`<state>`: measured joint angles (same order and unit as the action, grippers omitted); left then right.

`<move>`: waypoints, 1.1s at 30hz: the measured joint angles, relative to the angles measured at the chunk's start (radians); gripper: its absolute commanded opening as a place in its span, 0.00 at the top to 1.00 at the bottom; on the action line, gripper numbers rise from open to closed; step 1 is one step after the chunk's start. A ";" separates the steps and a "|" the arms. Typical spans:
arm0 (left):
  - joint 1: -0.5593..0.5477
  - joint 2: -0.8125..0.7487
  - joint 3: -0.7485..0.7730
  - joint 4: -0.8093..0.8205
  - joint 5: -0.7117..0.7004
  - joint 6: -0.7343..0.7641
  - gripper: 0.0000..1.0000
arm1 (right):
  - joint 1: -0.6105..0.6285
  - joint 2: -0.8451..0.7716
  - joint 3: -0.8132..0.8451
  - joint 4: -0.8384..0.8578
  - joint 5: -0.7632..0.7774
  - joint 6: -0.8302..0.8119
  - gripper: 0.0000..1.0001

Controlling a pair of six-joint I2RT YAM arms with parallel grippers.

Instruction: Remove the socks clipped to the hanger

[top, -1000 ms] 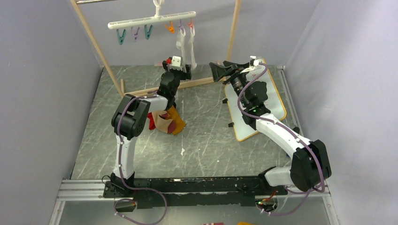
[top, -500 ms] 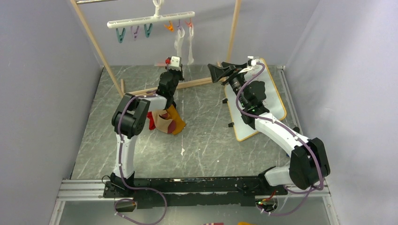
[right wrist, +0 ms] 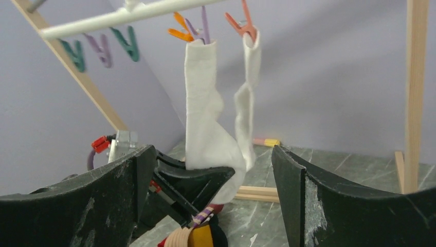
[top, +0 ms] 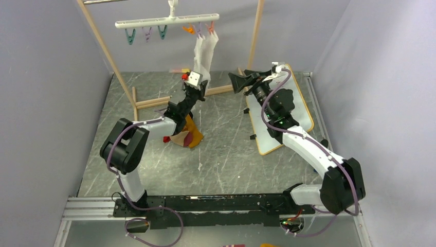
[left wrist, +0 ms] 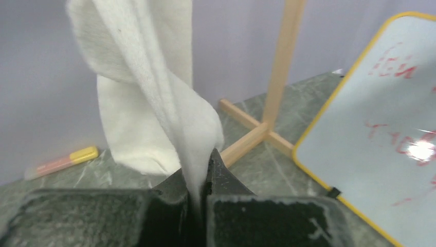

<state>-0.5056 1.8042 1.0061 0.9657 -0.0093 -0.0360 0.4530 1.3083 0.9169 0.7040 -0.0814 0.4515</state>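
Note:
The white hanger (top: 167,21) hangs from the wooden rack, with two long white socks (top: 204,51) clipped at its right end. My left gripper (top: 197,82) is shut on the toe of the left white sock (left wrist: 169,103), the cloth pinched between its jaws (left wrist: 198,188). The sock (right wrist: 205,118) is held at the top by a purple clip (right wrist: 204,25); the other white sock (right wrist: 248,98) hangs free from a red clip. My right gripper (top: 235,82) stands open just right of the socks, nothing between its fingers (right wrist: 213,154). Several coloured socks (top: 182,135) lie heaped on the table.
The wooden rack's posts (top: 255,33) and base bar (top: 154,100) frame the hanger. A yellow-rimmed whiteboard (top: 298,110) lies under the right arm. A pink-and-yellow marker (left wrist: 64,160) lies by the back wall. Empty clips (top: 146,34) hang on the hanger's left half.
My left gripper shut on the white sock's toe and drew up and nearer, stretching the sock. The hanger swung slightly. The right arm barely moved.

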 measured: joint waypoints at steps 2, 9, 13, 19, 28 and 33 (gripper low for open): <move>-0.017 -0.032 -0.011 -0.011 0.012 0.002 0.95 | 0.000 -0.043 0.000 -0.018 0.002 -0.010 0.12; -0.051 -0.084 -0.028 -0.050 0.019 0.030 0.95 | 0.007 -0.176 0.000 -0.029 -0.009 -0.017 0.14; -0.058 -0.084 -0.038 -0.070 0.014 0.041 0.95 | 0.087 -0.198 0.001 -0.031 0.018 -0.050 0.14; -0.080 -0.071 -0.038 -0.073 0.012 0.047 0.95 | 0.286 -0.100 0.101 -0.087 0.057 -0.158 0.14; -0.114 -0.015 -0.038 -0.081 -0.014 0.064 0.95 | 0.287 0.155 0.349 -0.149 0.067 -0.207 0.13; -0.121 -0.013 -0.038 -0.081 -0.022 0.074 0.95 | 0.287 0.265 0.472 -0.192 0.051 -0.225 0.13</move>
<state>-0.6266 1.7908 0.9684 0.8848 -0.0315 0.0380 0.7399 1.5730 1.3888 0.5121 -0.0307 0.2268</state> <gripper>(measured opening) 0.060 0.866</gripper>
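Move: Some 16 cm ahead of the right hand, 12 cm to its left and 15 cm above it hangs the purple clip; the salmon clip beside it is about 8 cm left, the empty orange one about 16 cm, both just as far ahead and high. The left hand already pinches a white sock's lower part, with the purple clip about 28 cm above and 6 cm ahead. The dropped socks lie some 24 cm below that hand, 14 cm back and 6 cm left. Keeping its pinch on the white sock, the left hand eases about 4 cm back and 4 cm right, rising slightly before sinking to 3 cm below its start. The open right hand rises some 7 cm while backing off, then sweeps left and comes forward again, ending 14 cm left beside the two sock-bearing clips, fingers tipped up and turned counter-clockwise roughly 10 degrees. ##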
